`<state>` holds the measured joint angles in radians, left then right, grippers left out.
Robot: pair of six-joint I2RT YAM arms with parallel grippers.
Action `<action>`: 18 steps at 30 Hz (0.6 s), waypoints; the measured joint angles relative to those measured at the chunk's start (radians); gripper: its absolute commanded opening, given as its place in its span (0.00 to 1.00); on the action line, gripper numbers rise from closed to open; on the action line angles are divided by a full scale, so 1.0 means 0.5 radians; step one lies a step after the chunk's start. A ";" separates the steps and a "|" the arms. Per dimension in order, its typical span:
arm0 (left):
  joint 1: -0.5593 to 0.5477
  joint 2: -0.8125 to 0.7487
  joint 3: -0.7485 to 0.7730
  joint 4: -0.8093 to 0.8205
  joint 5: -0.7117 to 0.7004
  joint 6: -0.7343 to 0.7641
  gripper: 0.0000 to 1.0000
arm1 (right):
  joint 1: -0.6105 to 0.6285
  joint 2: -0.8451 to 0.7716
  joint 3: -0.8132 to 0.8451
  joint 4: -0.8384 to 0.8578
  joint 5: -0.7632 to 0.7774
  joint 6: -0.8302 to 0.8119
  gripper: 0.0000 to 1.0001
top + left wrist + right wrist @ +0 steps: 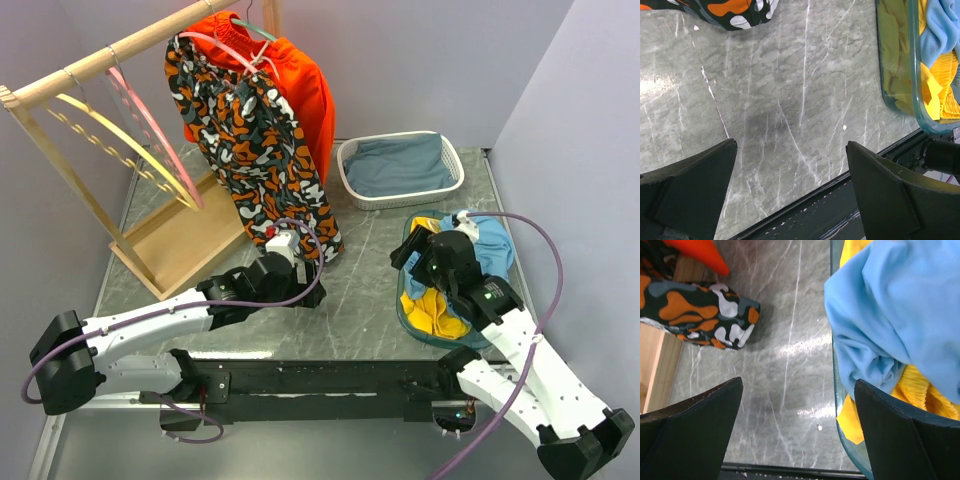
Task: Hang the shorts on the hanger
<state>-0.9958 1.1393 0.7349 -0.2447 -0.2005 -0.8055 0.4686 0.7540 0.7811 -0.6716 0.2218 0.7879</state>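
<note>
The light blue shorts lie crumpled in a clear teal bin at the right, on top of yellow cloth. The thin pink hanger hangs bare on the wooden rack rail at the left. My right gripper hovers open at the bin's left rim; in its wrist view the shorts are up right of the gripper, untouched. My left gripper is open over bare table near the front edge, nothing between its fingers; the shorts show at far right.
Camouflage shorts on another pink hanger and orange shorts hang on the rack, their lower ends above the table. A yellow hanger hangs further left. The rack's wooden base sits on the left. A white basket with grey-blue cloth stands at the back.
</note>
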 measured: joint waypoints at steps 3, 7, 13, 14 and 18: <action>0.000 -0.002 0.000 0.000 0.002 0.000 0.96 | -0.006 0.011 0.043 -0.005 0.050 -0.004 1.00; -0.001 -0.024 0.000 -0.002 0.004 0.002 0.96 | -0.047 0.063 0.109 -0.001 0.094 -0.018 1.00; 0.000 -0.041 0.008 -0.045 0.001 0.016 0.96 | -0.365 0.256 0.224 -0.004 0.105 -0.078 1.00; -0.001 -0.041 0.017 -0.065 -0.003 0.016 0.96 | -0.444 0.295 0.248 -0.002 0.104 -0.088 1.00; 0.000 -0.043 0.075 -0.124 -0.012 0.030 0.96 | -0.736 0.394 0.283 0.010 0.087 -0.099 1.00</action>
<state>-0.9958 1.1179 0.7723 -0.3069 -0.2066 -0.7906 0.1005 0.9508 0.9226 -0.6666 0.2653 0.7383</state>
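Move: The light blue shorts lie bunched in the teal bin, about 12 cm to the right of my right hand, 4 cm farther out and some 13 cm below. The yellow garment sticks out beside them, roughly 6 cm right and 5 cm back from that hand. The white basket stands about 27 cm ahead and 3 cm left of it. From my left hand the light blue shorts are some 35 cm right and 8 cm ahead. With the fingers kept wide open and nothing in them, I swing my right hand about 10 cm to the right and 5 cm forward, across the bin's left rim and in over the light blue shorts. I lift a touch at first, then travel nearly level, speeding up, while the wrist turns clockwise some 20 degrees. ##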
